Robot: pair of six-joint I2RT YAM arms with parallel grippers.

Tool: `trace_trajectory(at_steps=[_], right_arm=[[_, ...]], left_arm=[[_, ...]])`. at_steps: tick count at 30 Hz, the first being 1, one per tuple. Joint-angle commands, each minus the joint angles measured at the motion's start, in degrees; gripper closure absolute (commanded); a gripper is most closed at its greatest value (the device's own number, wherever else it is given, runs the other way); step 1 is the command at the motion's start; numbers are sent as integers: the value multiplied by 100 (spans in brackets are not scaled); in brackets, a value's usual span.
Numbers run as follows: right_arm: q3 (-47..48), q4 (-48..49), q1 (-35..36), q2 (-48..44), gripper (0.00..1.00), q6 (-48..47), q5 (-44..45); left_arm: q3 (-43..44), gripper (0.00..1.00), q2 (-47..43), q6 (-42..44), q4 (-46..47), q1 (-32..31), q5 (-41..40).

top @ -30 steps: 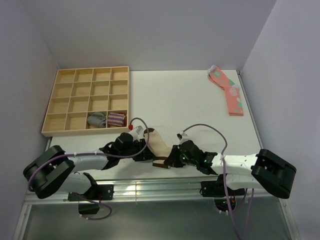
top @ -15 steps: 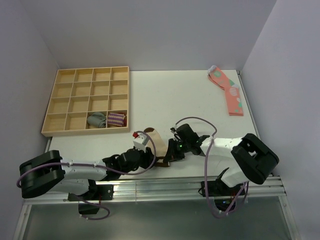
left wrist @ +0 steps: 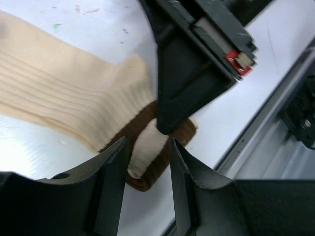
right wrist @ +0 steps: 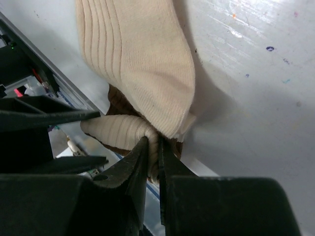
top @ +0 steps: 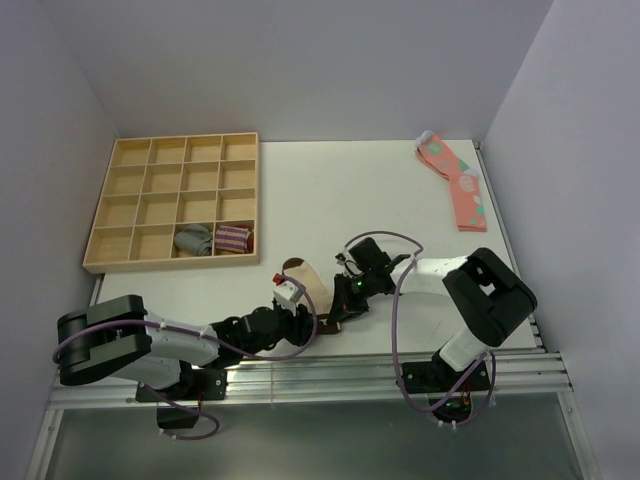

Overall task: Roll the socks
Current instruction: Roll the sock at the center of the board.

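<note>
The beige socks (top: 312,284) lie flat near the table's front edge, with their brown-banded end (left wrist: 165,169) partly rolled. My right gripper (right wrist: 152,140) is shut on the cream fabric of that rolled end (right wrist: 118,132). In the top view it (top: 342,303) sits at the socks' right side. My left gripper (left wrist: 148,143) is open, one finger on each side of the cream roll (left wrist: 145,150) without pinching it. From above it (top: 303,318) is just left of the brown end. The right gripper's black finger (left wrist: 182,93) reaches down onto the roll.
A wooden compartment tray (top: 170,150) stands at the back left. It holds a grey rolled sock (top: 193,240) and a purple-striped one (top: 232,238). Pink socks (top: 455,182) lie at the back right. The metal rail (top: 330,372) runs just beyond the socks' brown end.
My left gripper has slid right and toward the front edge, to the socks' brown end, and opened slightly. The right arm has swung inward while its gripper kept hold of the socks.
</note>
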Motion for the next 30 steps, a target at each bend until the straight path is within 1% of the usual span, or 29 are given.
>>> trace_trajectory(at_steps=[1, 6, 7, 17, 20, 22, 23, 26, 27, 28, 30], right_arm=[[-71, -877, -10, 396, 98, -457, 476], [17, -921, -36, 536, 99, -509, 484], [26, -930, -45, 545, 99, -536, 485], [123, -1062, -168, 563, 99, -659, 467], [123, -1053, -203, 572, 99, -694, 441], [97, -992, -194, 563, 99, -694, 458], [44, -966, -203, 554, 98, -685, 450], [-87, -703, -203, 423, 97, -589, 432], [-123, -641, -203, 370, 95, -554, 449], [-175, -553, -203, 291, 91, -458, 449], [-334, -351, -203, -33, 88, -361, 563]], left_arm=[[-108, 55, 79, 227, 807, -67, 460], [-117, 54, 140, 245, 817, -67, 715], [-39, 54, 210, 227, 677, -67, 663], [94, 54, 615, 175, 562, -164, 355], [129, 56, 668, 139, 492, -173, 267], [138, 59, 633, 104, 456, -173, 179], [138, 61, 633, 95, 439, -173, 162], [199, 75, 659, 78, 298, -173, 117], [251, 83, 685, 60, 246, -181, 109], [278, 89, 738, 43, 167, -173, 135], [392, 100, 782, -27, 53, -173, 205]])
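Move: The cream fold sticking out of the brown cuff lies about 2 cm below the left gripper, some 1 cm back and 2 cm to its right. The flat cream leg of the sock lies about 10 cm ahead of the left gripper and 1 cm to its left, with the brown far end about 15 cm ahead and 5 cm left. From the right gripper, already pinching the fold, the fold's middle is about 1 cm back and 2 cm to its left. Bring the open left gripper back and slightly right over the cream fold beside the right fingertips, then sink about 2 cm so its fingers straddle the fold. Hold there and shut the fingers to pinch the fold. Keep the right gripper pinching its own part of the fold, almost still. ##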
